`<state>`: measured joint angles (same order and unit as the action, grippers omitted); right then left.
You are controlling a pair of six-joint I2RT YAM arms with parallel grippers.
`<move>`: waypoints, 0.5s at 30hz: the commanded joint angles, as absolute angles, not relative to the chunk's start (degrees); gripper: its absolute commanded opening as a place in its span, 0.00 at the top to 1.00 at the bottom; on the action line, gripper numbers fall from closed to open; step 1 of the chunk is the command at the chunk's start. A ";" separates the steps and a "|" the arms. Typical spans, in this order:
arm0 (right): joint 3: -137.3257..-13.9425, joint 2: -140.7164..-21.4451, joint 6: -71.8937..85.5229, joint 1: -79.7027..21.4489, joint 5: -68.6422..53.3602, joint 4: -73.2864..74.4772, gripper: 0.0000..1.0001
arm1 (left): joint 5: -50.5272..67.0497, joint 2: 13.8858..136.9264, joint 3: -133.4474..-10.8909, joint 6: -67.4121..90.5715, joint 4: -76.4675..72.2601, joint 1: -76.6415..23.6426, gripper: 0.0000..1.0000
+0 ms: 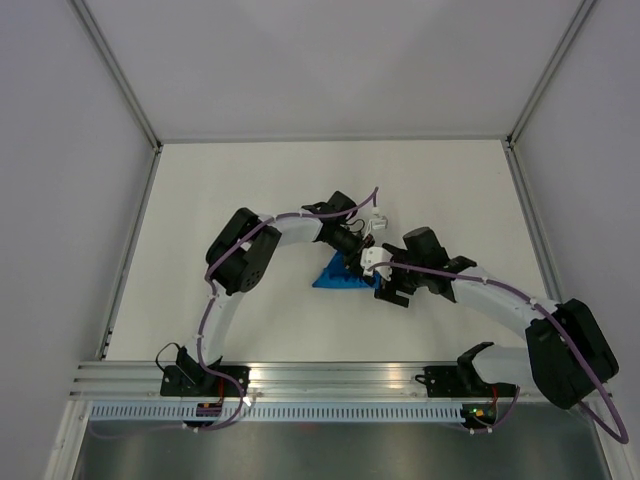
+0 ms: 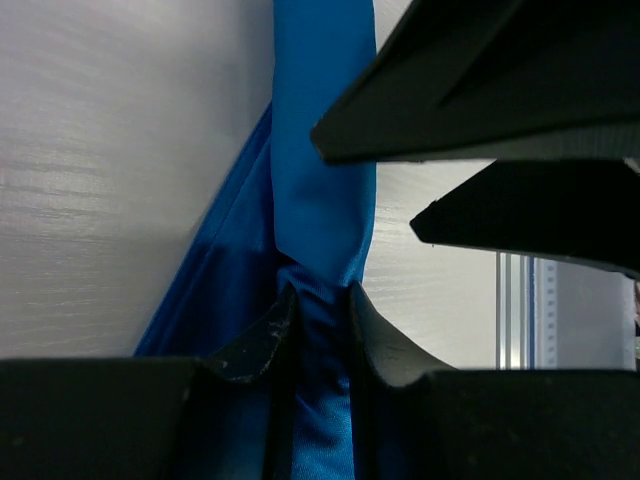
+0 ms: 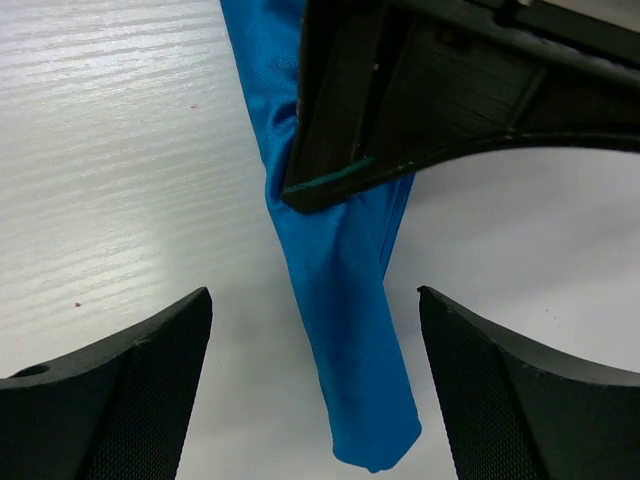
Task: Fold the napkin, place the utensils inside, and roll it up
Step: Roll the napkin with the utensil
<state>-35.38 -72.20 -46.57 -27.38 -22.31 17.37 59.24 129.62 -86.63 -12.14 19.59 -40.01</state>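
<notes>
The napkin (image 1: 335, 277) is a bright blue cloth lying mid-table, partly gathered into a narrow roll, the rest still spread flat. In the left wrist view the roll (image 2: 320, 150) runs up the frame, and my left gripper (image 2: 320, 295) is shut on it, both fingers pinching the cloth. In the right wrist view my right gripper (image 3: 314, 292) stands open, one finger on each side of the roll's free end (image 3: 350, 350) without touching it. From above, the left gripper (image 1: 358, 252) and right gripper (image 1: 378, 275) meet over the cloth's right end. The utensils are hidden.
The white table (image 1: 250, 200) is boxed in by grey walls on three sides. An aluminium rail (image 1: 330, 375) runs along the near edge by the arm bases. The right gripper's black fingers (image 2: 500, 80) crowd the left wrist view, close to the roll.
</notes>
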 commanded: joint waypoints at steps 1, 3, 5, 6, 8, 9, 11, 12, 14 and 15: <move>-33.32 -71.63 -47.72 -30.93 -15.48 9.58 0.11 | 57.22 134.29 -87.27 -11.52 27.68 -39.90 0.98; -32.26 -72.24 -47.72 -33.21 -13.46 7.83 0.12 | 57.39 134.30 -87.45 -11.16 27.86 -39.81 0.98; -30.94 -72.77 -47.81 -34.45 -12.22 6.60 0.13 | 57.48 134.30 -87.63 -11.08 27.86 -39.73 0.98; -30.50 -73.47 -47.90 -35.58 -10.82 5.20 0.15 | 57.48 134.30 -87.71 -11.07 27.95 -39.81 0.98; -29.62 -74.53 -48.08 -36.56 -9.06 3.79 0.17 | 57.57 134.30 -87.89 -11.07 28.04 -39.81 0.98; -29.27 -75.49 -48.08 -37.43 -8.27 2.39 0.19 | 57.57 134.21 -87.89 -11.07 28.21 -39.73 0.98; -29.00 -76.55 -48.16 -37.88 -6.68 0.97 0.24 | 57.57 134.21 -87.98 -11.25 28.47 -39.64 0.98; -29.00 -76.81 -48.16 -37.97 -6.51 0.79 0.27 | 57.57 134.21 -87.89 -11.16 28.65 -39.64 0.98; -28.83 -76.99 -48.16 -38.06 -6.24 0.62 0.33 | 57.57 134.12 -87.98 -11.34 28.65 -39.55 0.97; -28.74 -77.08 -48.16 -38.06 -6.24 0.79 0.40 | 57.57 133.95 -88.07 -11.34 28.74 -39.46 0.94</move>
<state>-29.76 -76.14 -47.88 -37.78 -9.47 2.79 62.22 131.31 -88.29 -11.14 25.12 -39.62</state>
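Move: The free right end of the rolled napkin lies just off the open right fingers: about 1 cm ahead, 2 cm to the left and 3 cm below the right hand point. The left gripper, already pinching the roll, is some 6 cm to the right hand's left, 2 cm farther out and 2 cm lower; the napkin's loose flap lies roughly 12 cm left, level fore and aft, 4 cm down. From the left hand that free end is about 4 cm right, 1 cm back and 1 cm lower. Down and to the left, some 3 cm in all, the right hand sinks with its fingers astride the roll's free end, close beside the left gripper, tilting roughly 10 degrees. Its wide-open fingers draw in to about two thirds open, one on each side of the roll but not yet shut on it. The left hand keeps its pinch, easing back about 1 cm. ##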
